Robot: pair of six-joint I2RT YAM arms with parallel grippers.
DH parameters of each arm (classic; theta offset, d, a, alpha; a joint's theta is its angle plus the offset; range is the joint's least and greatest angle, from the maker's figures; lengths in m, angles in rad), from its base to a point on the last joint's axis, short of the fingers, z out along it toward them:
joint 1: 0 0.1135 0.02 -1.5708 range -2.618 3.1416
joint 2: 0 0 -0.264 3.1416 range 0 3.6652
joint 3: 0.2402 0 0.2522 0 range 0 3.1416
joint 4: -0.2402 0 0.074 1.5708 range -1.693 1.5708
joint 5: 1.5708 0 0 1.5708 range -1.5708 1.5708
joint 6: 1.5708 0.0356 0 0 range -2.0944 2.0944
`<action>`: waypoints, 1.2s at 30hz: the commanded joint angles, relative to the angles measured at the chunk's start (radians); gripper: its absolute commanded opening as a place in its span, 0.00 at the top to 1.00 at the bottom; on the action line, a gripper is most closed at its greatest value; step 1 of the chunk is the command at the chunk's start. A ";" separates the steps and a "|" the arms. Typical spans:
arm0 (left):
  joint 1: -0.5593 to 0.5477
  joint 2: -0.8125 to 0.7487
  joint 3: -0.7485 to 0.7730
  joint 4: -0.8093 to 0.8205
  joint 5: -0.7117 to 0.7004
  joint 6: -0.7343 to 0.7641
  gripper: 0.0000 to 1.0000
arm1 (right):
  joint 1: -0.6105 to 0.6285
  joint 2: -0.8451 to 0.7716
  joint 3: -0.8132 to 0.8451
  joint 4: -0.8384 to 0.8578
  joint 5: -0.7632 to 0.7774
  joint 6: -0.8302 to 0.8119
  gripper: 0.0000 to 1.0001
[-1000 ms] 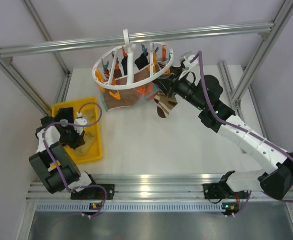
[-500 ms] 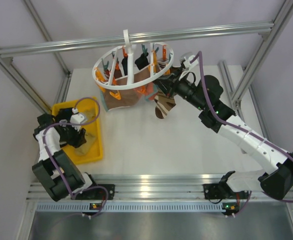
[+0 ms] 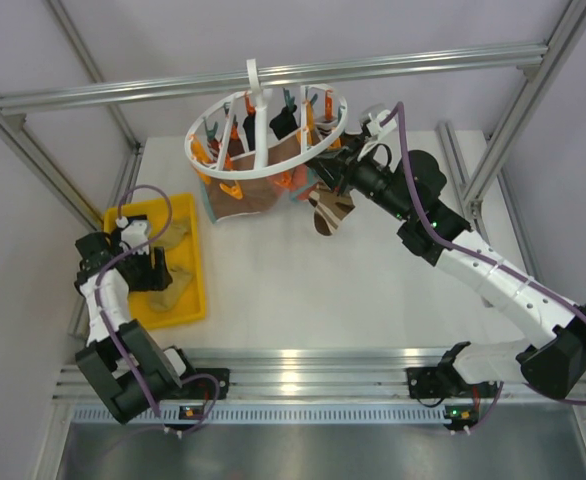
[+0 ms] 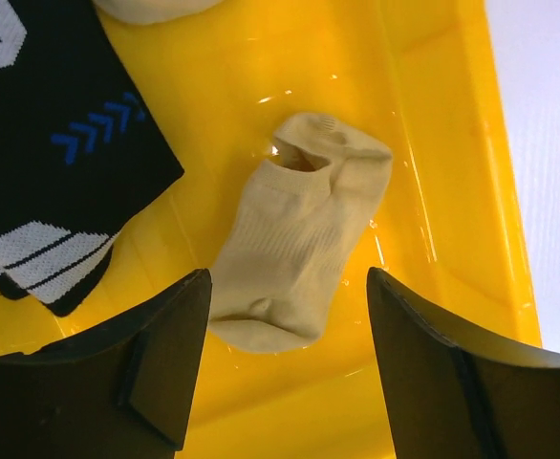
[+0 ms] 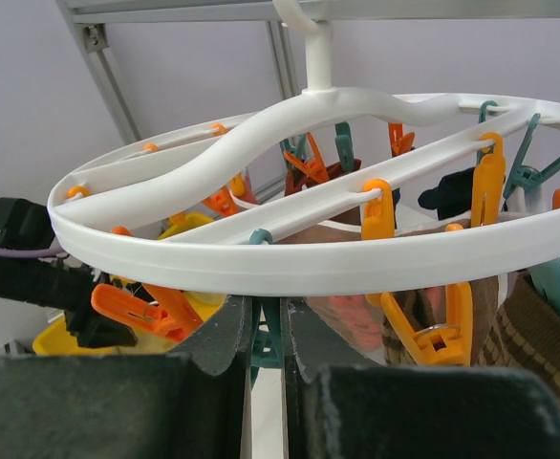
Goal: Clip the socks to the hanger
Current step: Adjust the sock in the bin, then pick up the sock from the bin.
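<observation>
The round white hanger [image 3: 263,172] hangs by its hook from the frame bar. A brown sock with light-blue edging [image 3: 248,190], a striped sock [image 3: 330,210] and a dark sock [image 3: 283,122] hang from its clips. My right gripper [image 3: 323,165] is under the outer ring [image 5: 290,263], shut on a teal clip [image 5: 269,349]. My left gripper [image 4: 288,277] is open above the yellow tray [image 4: 452,143]. A cream ankle sock [image 4: 294,244] lies flat on the tray floor between its fingers, which stand apart from it. A black sock with white patches and blue chevrons [image 4: 60,172] lies to its left.
The yellow tray [image 3: 195,290] sits at the table's left, near the left arm. Aluminium frame posts and a crossbar [image 3: 393,65] surround the table. Orange clips [image 5: 423,325] hang beside the right gripper. Another pale fabric item [image 4: 151,8] shows at the tray's far end.
The left gripper's jaws have opened wide and the left gripper has turned over the tray. The right arm, hanger and hung socks have barely moved.
</observation>
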 commanded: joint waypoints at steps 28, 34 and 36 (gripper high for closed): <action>-0.060 -0.101 0.119 -0.073 0.270 0.441 1.00 | -0.017 -0.003 -0.026 -0.081 0.014 -0.020 1.00; -0.061 -0.286 0.163 -0.341 0.634 0.771 1.00 | -0.017 -0.012 -0.030 -0.076 0.006 -0.023 1.00; -0.061 -0.291 0.206 -0.383 0.735 0.767 1.00 | -0.017 -0.018 -0.032 -0.074 0.006 -0.026 1.00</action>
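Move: The beige sock that I go for lies on the bin floor about 5 cm ahead of my open left hand, 2 cm to its right and 7 cm below. The black sock is some 10 cm ahead and 8 cm left of this hand, and a second beige sock about 17 cm straight ahead, both at that same floor level. From my right hand the near beige sock lies roughly 37 cm left, 2 cm back and 40 cm below. I sink my open left hand about 6 cm onto the near end of the beige sock, then ease a little forward as I close the fingers and pinch it. Keeping the pinch, I lift some 18 cm and swing about 8 cm right towards the bin's right wall, tipping the fingers up and turning the hand clockwise. My right hand stays clamped on the clip at the hanger. ##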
